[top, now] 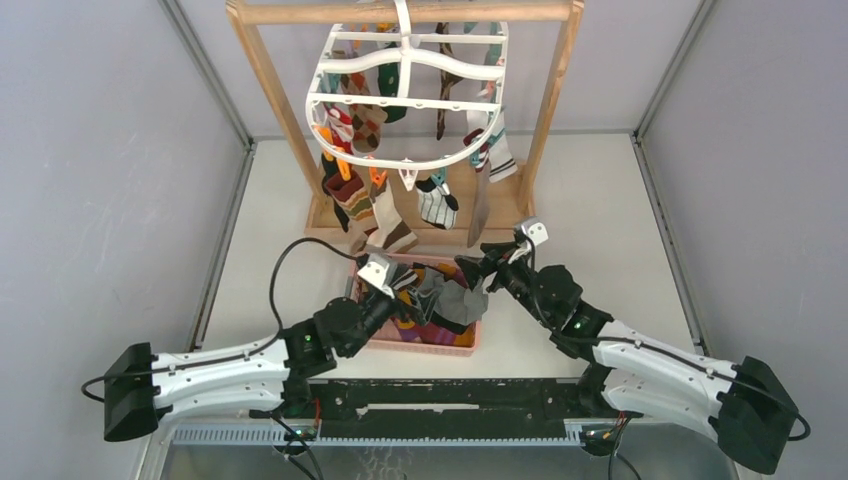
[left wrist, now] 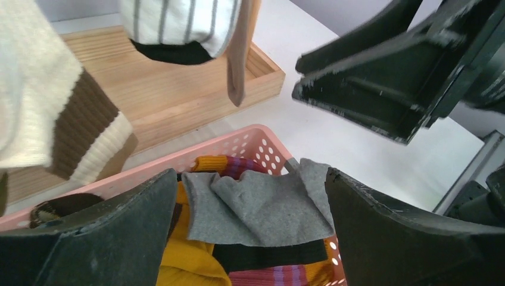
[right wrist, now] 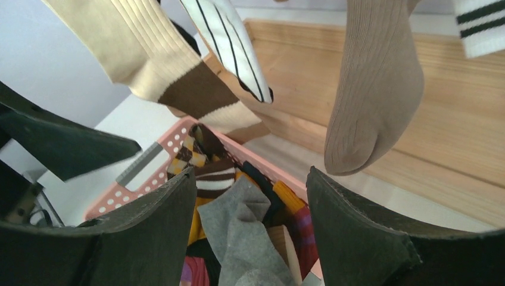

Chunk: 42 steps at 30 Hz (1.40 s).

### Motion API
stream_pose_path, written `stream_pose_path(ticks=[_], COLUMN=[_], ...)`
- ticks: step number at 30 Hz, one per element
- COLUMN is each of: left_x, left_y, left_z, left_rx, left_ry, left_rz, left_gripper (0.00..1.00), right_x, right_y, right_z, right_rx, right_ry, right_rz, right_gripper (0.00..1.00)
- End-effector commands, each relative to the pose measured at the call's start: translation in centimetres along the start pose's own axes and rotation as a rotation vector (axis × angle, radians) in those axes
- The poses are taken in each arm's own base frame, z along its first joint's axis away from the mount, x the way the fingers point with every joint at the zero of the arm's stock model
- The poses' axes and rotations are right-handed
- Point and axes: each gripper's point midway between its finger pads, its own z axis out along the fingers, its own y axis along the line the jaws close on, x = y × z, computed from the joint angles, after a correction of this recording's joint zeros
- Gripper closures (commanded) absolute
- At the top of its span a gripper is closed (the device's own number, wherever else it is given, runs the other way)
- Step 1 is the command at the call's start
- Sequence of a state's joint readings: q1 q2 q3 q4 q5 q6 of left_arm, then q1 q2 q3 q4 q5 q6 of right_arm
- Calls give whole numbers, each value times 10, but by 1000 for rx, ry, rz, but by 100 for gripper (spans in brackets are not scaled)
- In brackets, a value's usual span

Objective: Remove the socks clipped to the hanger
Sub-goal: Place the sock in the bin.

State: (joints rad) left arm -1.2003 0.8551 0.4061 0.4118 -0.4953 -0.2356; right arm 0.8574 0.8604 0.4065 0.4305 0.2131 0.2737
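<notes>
The white hanger (top: 405, 95) hangs from the wooden stand, with socks (top: 365, 205) still clipped beneath it. A grey sock (top: 462, 303) lies on top of the pile in the pink basket (top: 425, 346). My left gripper (top: 408, 297) hovers over the basket, open. In the left wrist view the grey sock (left wrist: 262, 205) lies loose below the left gripper (left wrist: 250, 176). My right gripper (top: 472, 272) stands open just right of it, over the basket's far right corner. In the right wrist view the right gripper (right wrist: 250, 173) is empty, with the grey sock (right wrist: 250, 238) below it.
The wooden stand's base (top: 330, 215) lies just beyond the basket. A beige sock (right wrist: 369, 101) and a cream sock with brown bands (right wrist: 178, 83) dangle close above my grippers. A white striped sock (left wrist: 178, 24) hangs ahead of the left one. Grey walls enclose the table.
</notes>
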Motion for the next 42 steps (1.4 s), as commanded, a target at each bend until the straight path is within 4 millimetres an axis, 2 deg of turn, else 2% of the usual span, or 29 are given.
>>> stream_pose_path(ticks=[1, 9, 14, 21, 25, 31, 34, 37, 42], left_x=[-2, -12, -15, -9, -6, -5, -1, 0, 2], left_y=[23, 76, 97, 96, 96, 95, 95, 94, 94], left_z=[-11, -38, -47, -42, -39, -38, -37, -36, -35], left_rx=[-90, -301, -357, -344, -348, -341, -343, -341, -338], left_ry=[-30, -109, -134, -115, -105, -110, -100, -99, -93], left_rz=[9, -22, -56, -58, -51, -55, -51, -52, -50], left_gripper=[4, 5, 6, 6, 6, 6, 7, 7, 7], right_x=[-5, 6, 22, 61, 73, 91, 106, 125, 150], right_y=[9, 17, 26, 18, 8, 13, 9, 6, 34], right_z=[9, 16, 22, 16, 6, 2, 4, 8, 22], right_rx=[-34, -52, -51, 97, 232, 288, 337, 362, 209], right_ry=[-15, 33, 99, 259, 319, 409, 473, 521, 571], right_rz=[21, 1, -34, -121, -193, -272, -306, -325, -281], right_gripper=[26, 28, 32, 35, 36, 36, 49, 49, 48])
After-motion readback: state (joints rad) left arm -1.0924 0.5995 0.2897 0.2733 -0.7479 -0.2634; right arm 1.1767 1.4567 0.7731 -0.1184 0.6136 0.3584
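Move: The grey sock lies on the bin's right part, its middle about 5 cm back from my right hand, 3 cm to its left and some 14 cm below. The bin's middle is about 8 cm back, 12 cm left and 15 cm below that hand; the hanging taupe sock is some 13 cm ahead of it, slightly above. From my left hand the grey sock is level, about 7 cm right and 14 cm below. I sink my right hand about 14 cm to the grey sock in the bin, drifting some 4 cm left and a little back, while rolling its left side down and tipping the fingers downward, about 40 degrees in all. The fingers narrow from three-quarters to half open astride a fold of the sock. My left hand, still wide open, clears off about 10 cm left, turning some 20 degrees counter-clockwise. ##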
